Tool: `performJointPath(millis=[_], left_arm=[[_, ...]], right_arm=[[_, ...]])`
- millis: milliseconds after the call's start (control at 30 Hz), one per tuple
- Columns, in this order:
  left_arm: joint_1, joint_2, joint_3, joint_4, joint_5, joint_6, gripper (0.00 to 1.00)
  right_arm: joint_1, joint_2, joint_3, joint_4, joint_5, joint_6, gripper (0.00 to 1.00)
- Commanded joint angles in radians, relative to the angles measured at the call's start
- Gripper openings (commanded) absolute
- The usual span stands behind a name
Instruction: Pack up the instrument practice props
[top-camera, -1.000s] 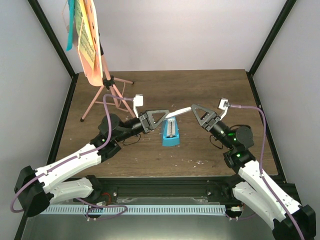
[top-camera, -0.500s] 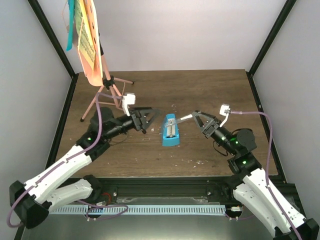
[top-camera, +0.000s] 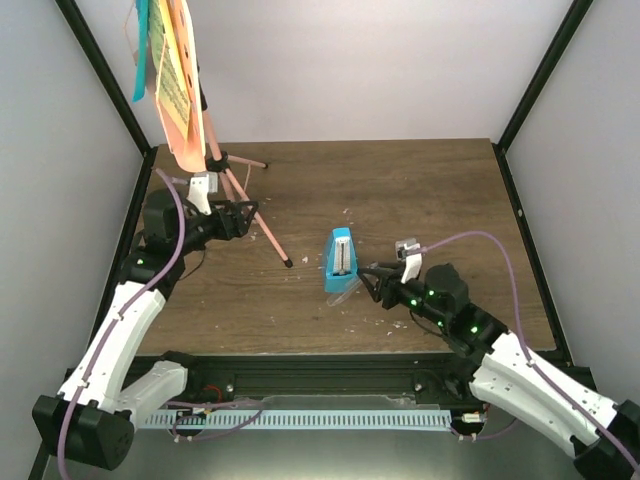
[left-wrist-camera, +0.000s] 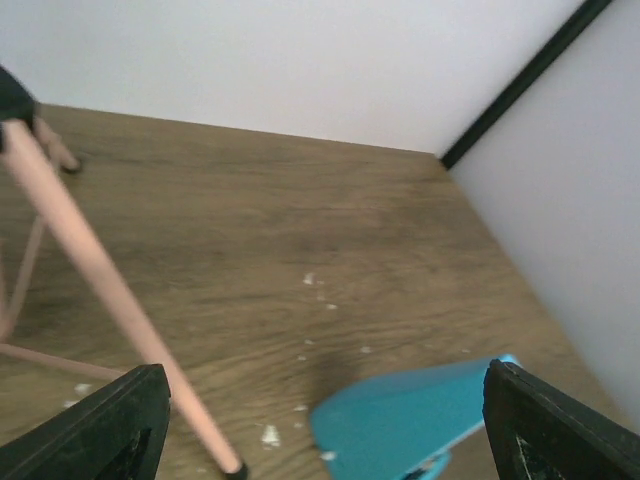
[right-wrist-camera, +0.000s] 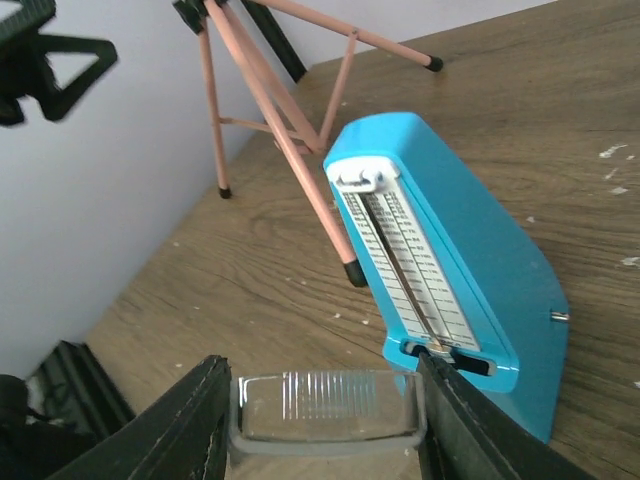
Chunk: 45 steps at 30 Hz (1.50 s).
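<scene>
The small blue wedge metronome (top-camera: 340, 260) lies on the table mid-front, its scale face bare; it also shows in the right wrist view (right-wrist-camera: 450, 260) and the left wrist view (left-wrist-camera: 410, 420). My right gripper (top-camera: 368, 283) is shut on the clear cover (top-camera: 343, 293), holding it low by the metronome's near end (right-wrist-camera: 325, 408). The salmon-pink music stand (top-camera: 205, 150) stands back left, carrying blue and yellow sheets (top-camera: 168, 70). My left gripper (top-camera: 236, 218) is open and empty beside the stand's legs; one leg (left-wrist-camera: 100, 290) crosses just inside its left finger.
The brown wooden table (top-camera: 420, 190) is enclosed by grey walls and black frame posts (top-camera: 535, 75). White specks dot the wood around the metronome. The stand's front leg tip (top-camera: 288, 263) rests just left of the metronome. No container is in view.
My left gripper has pulled back left from the metronome to the stand's legs. My right gripper has carried the clear cover down and toward the front edge, off the metronome.
</scene>
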Motion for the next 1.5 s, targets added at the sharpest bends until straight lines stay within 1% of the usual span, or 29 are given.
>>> performJointPath(millis=[0, 133, 267, 400, 633, 833, 967, 1200, 1467], left_arm=[[0.005, -0.028, 0.0, -0.021, -0.191, 0.19, 0.87], [0.006, -0.044, -0.069, 0.026, -0.327, 0.257, 0.87], [0.008, -0.064, -0.113, 0.053, -0.369, 0.283, 0.87], [0.006, -0.068, -0.116, 0.057, -0.385, 0.299, 0.87], [0.005, -0.086, -0.123, 0.052, -0.397, 0.306, 0.87], [0.006, -0.092, -0.124, 0.05, -0.4, 0.309, 0.87], [0.006, -0.097, -0.128, 0.048, -0.405, 0.312, 0.87], [0.005, -0.099, -0.13, 0.049, -0.412, 0.317, 0.87], [0.005, -0.1, -0.131, 0.048, -0.41, 0.315, 0.87]], right_arm=[[0.112, 0.042, 0.034, -0.009, 0.292, -0.081, 0.4], [0.27, 0.134, 0.074, -0.01, 0.543, -0.098, 0.4], [0.39, 0.225, 0.123, 0.0, 0.747, -0.123, 0.4], [0.445, 0.271, 0.152, 0.022, 0.846, -0.128, 0.4], [0.453, 0.287, 0.189, 0.021, 0.945, -0.143, 0.4], [0.463, 0.332, 0.213, 0.048, 0.966, -0.149, 0.4], [0.487, 0.381, 0.232, 0.051, 1.009, -0.138, 0.4], [0.5, 0.444, 0.253, 0.076, 1.021, -0.135, 0.41], [0.502, 0.485, 0.259, 0.054, 1.039, -0.083, 0.41]])
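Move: Below and beyond the right hand, which already holds the clear cover, stands the blue metronome: its middle is about 8 cm ahead, 5 cm left and roughly 9 cm lower. The near foot of the easel's leg rests on the table some 10 cm ahead and 15 cm left of that hand, about 17 cm below it. For the empty left hand the metronome lies around 17 cm to the right, 3 cm back and 15 cm down. Swinging the held cover round in front of the metronome, the right hand goes left and down about 3 cm, rises again while easing forward, then drifts left and slightly down, still pinching. Its wrist turns some 25 degrees clockwise and rolls its left side down as much. The wide-open left hand withdraws about 7 cm left, away from the metronome, sinking slightly and turning counter-clockwise. ##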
